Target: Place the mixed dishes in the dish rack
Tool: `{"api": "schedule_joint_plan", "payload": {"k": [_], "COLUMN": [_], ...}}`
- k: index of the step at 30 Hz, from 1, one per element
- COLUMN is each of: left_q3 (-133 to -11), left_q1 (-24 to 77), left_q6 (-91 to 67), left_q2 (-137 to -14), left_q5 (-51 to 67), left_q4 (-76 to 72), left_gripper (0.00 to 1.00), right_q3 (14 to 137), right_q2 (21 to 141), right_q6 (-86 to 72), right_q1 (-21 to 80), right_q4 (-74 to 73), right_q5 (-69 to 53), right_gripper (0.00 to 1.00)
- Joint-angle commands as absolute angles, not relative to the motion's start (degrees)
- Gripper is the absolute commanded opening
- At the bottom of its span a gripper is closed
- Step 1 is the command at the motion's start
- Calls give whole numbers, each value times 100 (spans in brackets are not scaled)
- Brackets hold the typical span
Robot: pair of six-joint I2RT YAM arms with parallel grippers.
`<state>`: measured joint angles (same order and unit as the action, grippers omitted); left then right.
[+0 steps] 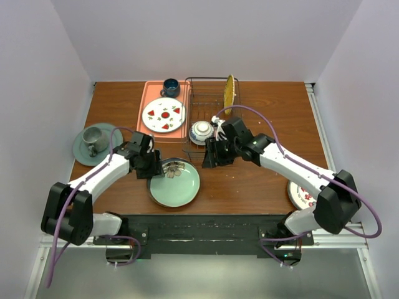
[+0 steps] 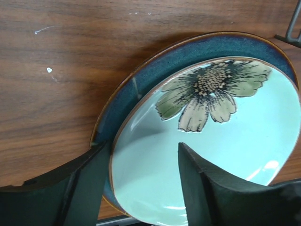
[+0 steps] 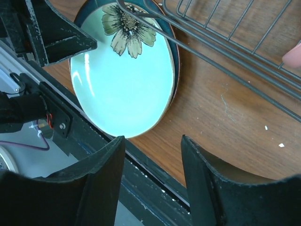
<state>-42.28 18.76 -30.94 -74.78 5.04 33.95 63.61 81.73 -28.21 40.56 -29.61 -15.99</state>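
Observation:
A teal plate with a flower print [image 1: 177, 185] lies flat on a dark blue plate near the table's front edge; it also shows in the left wrist view [image 2: 235, 141] and the right wrist view [image 3: 122, 80]. My left gripper [image 1: 157, 167] [image 2: 143, 179] is open and straddles its left rim, one finger outside and one over the plate. My right gripper [image 1: 209, 154] [image 3: 153, 146] is open and empty above the table, just in front of the dish rack [image 1: 194, 99]. The rack holds an upright yellow plate [image 1: 229, 93] and a small blue-and-white bowl [image 1: 201, 132].
A pink tray [image 1: 149, 93] left of the rack holds a white plate with red marks [image 1: 164, 115] and a dark blue mug [image 1: 170, 87]. A teal-grey plate [image 1: 81, 146] with a pale mug [image 1: 95, 139] sits far left. Another white plate [image 1: 299, 194] lies under my right arm.

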Motion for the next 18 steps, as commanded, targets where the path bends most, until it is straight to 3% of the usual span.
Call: {"api": "schedule_joint_plan", "payload": {"k": [1,8,18], "left_q3": [-4061,-3788,-3683], "left_q1": [1837,1837,1837], "left_q6": [-3129,-3024,-2813], "left_q2": [-7567,-7681,-7866], "left_q5": [703,1344,1854], "left_q4": [3173,2901,2769], "left_gripper": [61,49,41], "right_q3": [6285,6109,5862], "right_q2": [8279,8613,8956], "right_q6": [-2935,-2892,-2813], "right_q1": [4148,4350,4412], "right_q4": [-2681,-2672,-2523], "right_q5": [-1494,-1424,-1617], "right_gripper": [53,54,56]}}
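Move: The light green plate, lying on the dark blue plate, has its middle about 6 cm right of the left hand, 2 cm back and 3 cm below it; the blue plate's middle is some 5 cm right, 2 cm back and 4 cm below. From the right hand, the green plate is roughly 11 cm left, 2 cm back and 13 cm lower, while the bowl in the rack stands about 17 cm ahead, 2 cm left and 10 cm below, and the pink mug 16 cm ahead, 6 cm right and 8 cm below. The left hand works at the green plate's left rim, one finger outside it and the other over the plate, shifting about 2.5 cm right with a little back and down while its fingers close partway and its wrist tilts some 10 degrees, pushing the plate across the blue one towards the right hand. Meanwhile the right hand sinks about 6.5 cm and draws back some 2 cm towards the green plate's right rim, tipping slightly, its fingers staying half open. ##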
